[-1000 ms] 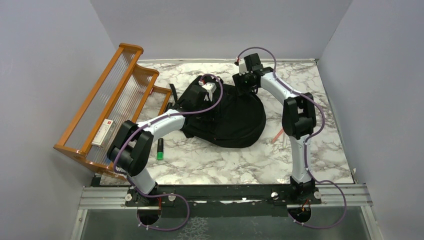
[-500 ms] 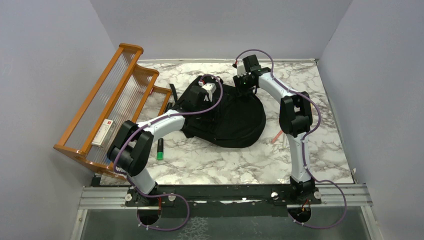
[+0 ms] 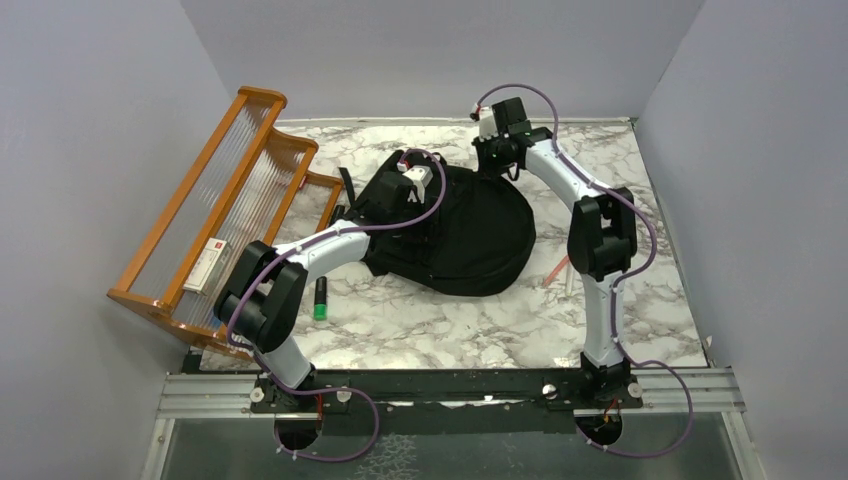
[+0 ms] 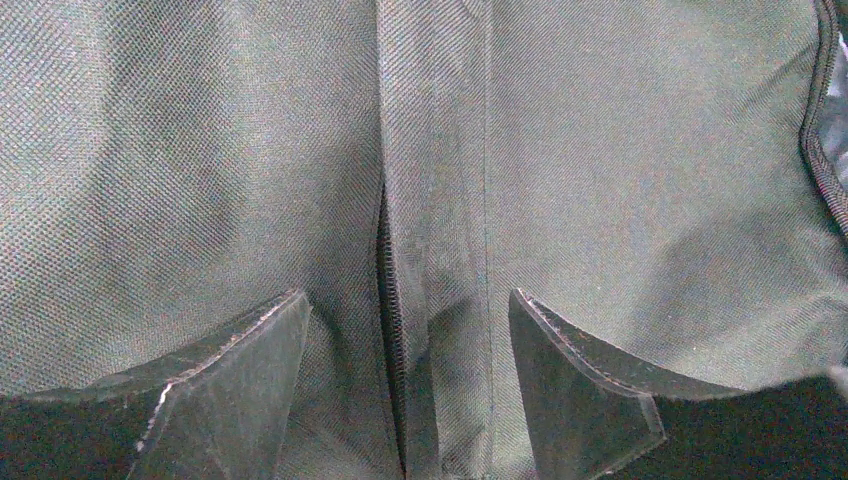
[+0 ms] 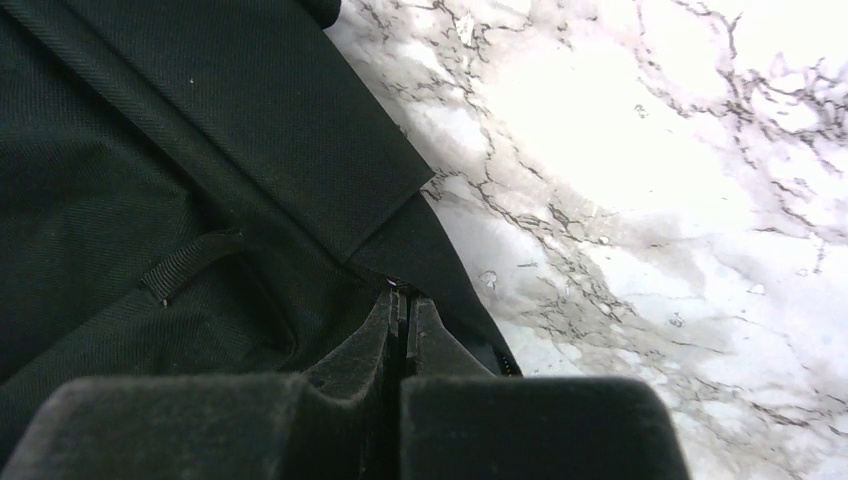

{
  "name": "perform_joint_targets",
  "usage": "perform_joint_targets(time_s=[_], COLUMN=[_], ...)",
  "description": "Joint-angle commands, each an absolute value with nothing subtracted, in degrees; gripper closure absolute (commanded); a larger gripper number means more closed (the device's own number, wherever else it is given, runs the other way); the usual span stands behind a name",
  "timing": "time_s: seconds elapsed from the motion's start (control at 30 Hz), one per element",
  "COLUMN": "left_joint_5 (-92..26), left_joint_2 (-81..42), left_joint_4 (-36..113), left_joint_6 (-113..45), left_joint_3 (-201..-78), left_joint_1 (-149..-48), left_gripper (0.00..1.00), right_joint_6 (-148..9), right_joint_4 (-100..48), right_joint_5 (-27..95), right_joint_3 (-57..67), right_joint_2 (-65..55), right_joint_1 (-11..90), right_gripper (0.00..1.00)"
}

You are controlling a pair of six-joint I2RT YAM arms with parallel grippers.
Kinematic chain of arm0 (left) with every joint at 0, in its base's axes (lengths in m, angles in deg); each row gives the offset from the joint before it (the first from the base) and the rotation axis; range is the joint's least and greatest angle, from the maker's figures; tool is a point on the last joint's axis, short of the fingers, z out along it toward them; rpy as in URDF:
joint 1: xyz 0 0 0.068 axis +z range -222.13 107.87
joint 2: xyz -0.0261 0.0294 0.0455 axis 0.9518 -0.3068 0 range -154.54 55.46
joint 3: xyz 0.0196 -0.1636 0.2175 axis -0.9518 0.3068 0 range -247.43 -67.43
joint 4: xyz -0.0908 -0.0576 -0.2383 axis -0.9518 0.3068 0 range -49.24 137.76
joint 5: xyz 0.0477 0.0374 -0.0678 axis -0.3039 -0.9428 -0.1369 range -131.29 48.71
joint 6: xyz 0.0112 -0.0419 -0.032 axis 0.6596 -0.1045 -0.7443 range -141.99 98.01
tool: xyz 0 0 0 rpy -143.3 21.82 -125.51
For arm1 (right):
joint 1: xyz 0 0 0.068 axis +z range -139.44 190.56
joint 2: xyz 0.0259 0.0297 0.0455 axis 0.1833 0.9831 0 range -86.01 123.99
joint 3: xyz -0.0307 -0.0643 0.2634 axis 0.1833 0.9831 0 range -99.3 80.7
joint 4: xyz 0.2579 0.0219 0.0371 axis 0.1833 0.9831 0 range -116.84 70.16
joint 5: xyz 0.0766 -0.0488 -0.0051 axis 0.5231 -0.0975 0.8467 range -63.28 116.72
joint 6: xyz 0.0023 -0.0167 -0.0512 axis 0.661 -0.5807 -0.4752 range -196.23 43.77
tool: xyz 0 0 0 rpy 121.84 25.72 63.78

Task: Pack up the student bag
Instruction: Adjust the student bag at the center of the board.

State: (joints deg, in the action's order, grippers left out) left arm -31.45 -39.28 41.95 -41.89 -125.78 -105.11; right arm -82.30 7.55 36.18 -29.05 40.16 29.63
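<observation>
The student bag [image 3: 470, 240], black and rounded, lies flat in the middle of the marble table [image 3: 420, 320]. My left gripper [image 3: 388, 203] is over the bag's left part. In the left wrist view this gripper [image 4: 410, 330] is open, its fingertips [image 4: 240, 350] resting on the bag's fabric [image 4: 620, 150] either side of a closed zip line [image 4: 385, 260]. My right gripper [image 3: 490, 165] is at the bag's far edge. The right wrist view shows it [image 5: 403, 295] shut, pinching a thin bit of the bag's edge [image 5: 420, 240] beside a small strap loop [image 5: 190, 265].
An orange wooden rack [image 3: 220, 200] leans at the left with a white box [image 3: 205, 265] in it. A green-and-black marker [image 3: 320, 298] lies by the left arm. Thin pens [image 3: 555, 272] lie to the right of the bag. Grey walls close in three sides.
My right gripper has shut at the bag's far edge and shifted a little toward the back wall. The bag's far right edge looks drawn out. The left arm has stayed still.
</observation>
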Motion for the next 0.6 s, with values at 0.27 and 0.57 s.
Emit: perform_joint_targets(time_s=[0.27, 0.57], left_joint_5=[-32.6, -34.9], left_joint_2=[-39.1, -39.9], left_joint_4=[42.8, 43.6], left_joint_6=[-42.7, -43.2], left_joint_3=[-124.6, -124.8], left_joint_1=[-105.1, -104.5], left_gripper=[0.27, 0.57], right_joint_6=[-83.8, -81.6], right_joint_4=[7.4, 9.3], right_joint_5=[23.5, 17.2], right_joint_3=[-26.4, -22.0], right_joint_2=[33.8, 31.1], right_joint_1=[29.4, 29.4], right_gripper=[0.98, 0.97])
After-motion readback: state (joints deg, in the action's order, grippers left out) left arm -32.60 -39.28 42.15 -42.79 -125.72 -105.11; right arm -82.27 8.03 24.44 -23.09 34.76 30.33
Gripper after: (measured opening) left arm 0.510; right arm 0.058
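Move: The right hand already pinches the student bag by its far edge; the bag's middle lies about 11 cm back and 9 cm left of it, roughly 5 cm lower. The red stick is some 21 cm back and 14 cm right, the white stick level with that and 3 cm farther right. From the left hand, hovering close over a zip fold, the bag's middle is about 7 cm right, 2 cm ahead and 5 cm below. Rising a centimetre first, the right hand then swings to its right by about 3.5 cm and slightly back, keeping its pinch on the bag's far edge and drawing it along while the wrist tips and turns clockwise, each by under 10 degrees. The left hand stays put over the bag and late on closes its fingers partway around the zip fold. ##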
